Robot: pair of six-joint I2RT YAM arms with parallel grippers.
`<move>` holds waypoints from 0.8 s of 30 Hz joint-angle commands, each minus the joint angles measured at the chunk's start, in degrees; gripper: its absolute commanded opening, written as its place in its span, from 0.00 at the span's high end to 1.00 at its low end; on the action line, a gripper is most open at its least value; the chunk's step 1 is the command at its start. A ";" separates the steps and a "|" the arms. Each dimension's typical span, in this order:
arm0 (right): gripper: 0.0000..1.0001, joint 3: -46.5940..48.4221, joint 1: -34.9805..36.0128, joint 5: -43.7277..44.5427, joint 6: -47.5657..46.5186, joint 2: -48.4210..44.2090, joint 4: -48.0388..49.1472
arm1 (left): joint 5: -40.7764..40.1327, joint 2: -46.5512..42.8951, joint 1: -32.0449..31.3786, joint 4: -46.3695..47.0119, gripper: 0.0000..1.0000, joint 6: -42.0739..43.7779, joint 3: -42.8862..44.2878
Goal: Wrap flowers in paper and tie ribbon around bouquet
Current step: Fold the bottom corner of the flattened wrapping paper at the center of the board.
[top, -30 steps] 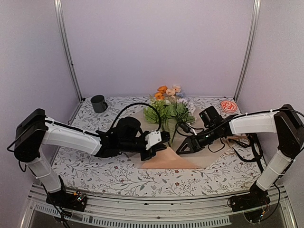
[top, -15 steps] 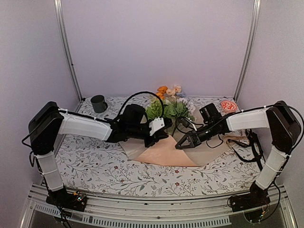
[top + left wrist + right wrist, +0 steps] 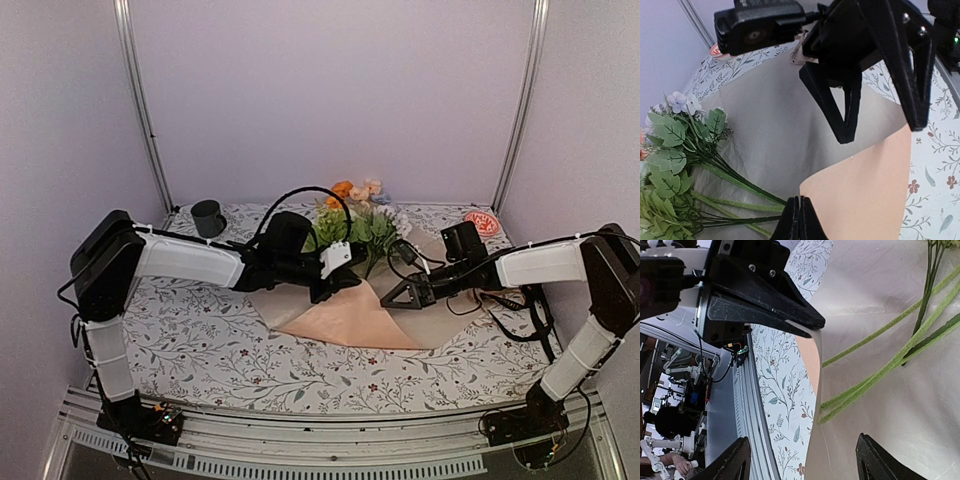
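Observation:
The flowers (image 3: 356,218) lie on the paper (image 3: 440,305), blooms toward the back, with their green stems (image 3: 722,182) running across the sheet's grey inner side (image 3: 775,120). My left gripper (image 3: 799,220) is shut on the paper's edge and holds a peach-orange flap (image 3: 345,318) lifted and folded over beside the stems. My right gripper (image 3: 402,298) hangs open just right of the flap, facing the left one, with nothing between its fingers (image 3: 735,460). In the right wrist view the stems (image 3: 880,375) lie ahead of the open jaws. I cannot pick out the ribbon.
A dark mug (image 3: 208,217) stands at the back left. A red round object (image 3: 481,222) sits at the back right. Black cables (image 3: 525,308) lie on the floral table cover (image 3: 200,350) near the right arm. Metal frame posts (image 3: 140,110) flank the table.
My left gripper has carried the paper's edge back and to the right, spreading the folded flap wider. My right gripper has drawn back to the right and opened further.

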 commanded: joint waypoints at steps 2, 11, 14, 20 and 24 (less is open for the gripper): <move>0.28 -0.96 1.89 0.68 3.82 3.18 6.26 | 1.17 1.82 1.33 -1.04 1.00 0.74 2.30; 0.91 -2.22 3.73 1.28 4.23 6.26 6.74 | 0.31 1.82 2.41 -0.68 1.00 -1.72 2.45; 0.99 -1.48 3.67 2.79 4.73 6.84 5.89 | 0.25 1.81 2.45 -1.07 0.88 -4.25 2.30; 0.99 0.12 3.27 6.77 6.29 8.01 5.54 | -3.82 -4.25 3.34 0.29 0.50 -16.17 -6.25; 0.99 0.55 2.55 8.33 7.25 8.90 5.68 | -14.21 -7.83 3.97 -2.28 0.47 -25.32 -12.30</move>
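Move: My left hand still pinches the tip of the bottom corner, with the stems about 10 cm straight below and the bouquet leaves some 14 cm ahead and 10 cm down. My right hand stands open around the folded paper's right edge; its gripping spot is about 1 cm back, 1 cm left and 3 cm below. From this right hand, the held tip is some 6 cm left and 3 cm ahead, 1 cm higher; the leaves are about 11 cm ahead, 7 cm left and 10 cm down. I sink my right hand about 5 cm, easing slightly left, and shut its fingers on the raised right edge of the fold on the way down. Only once that edge is pinched does my left hand, nearly still until then, open halfway, let go of the tip and back off some 4 cm left and 3 cm down, its fingers swinging a little forward as it rolls. ##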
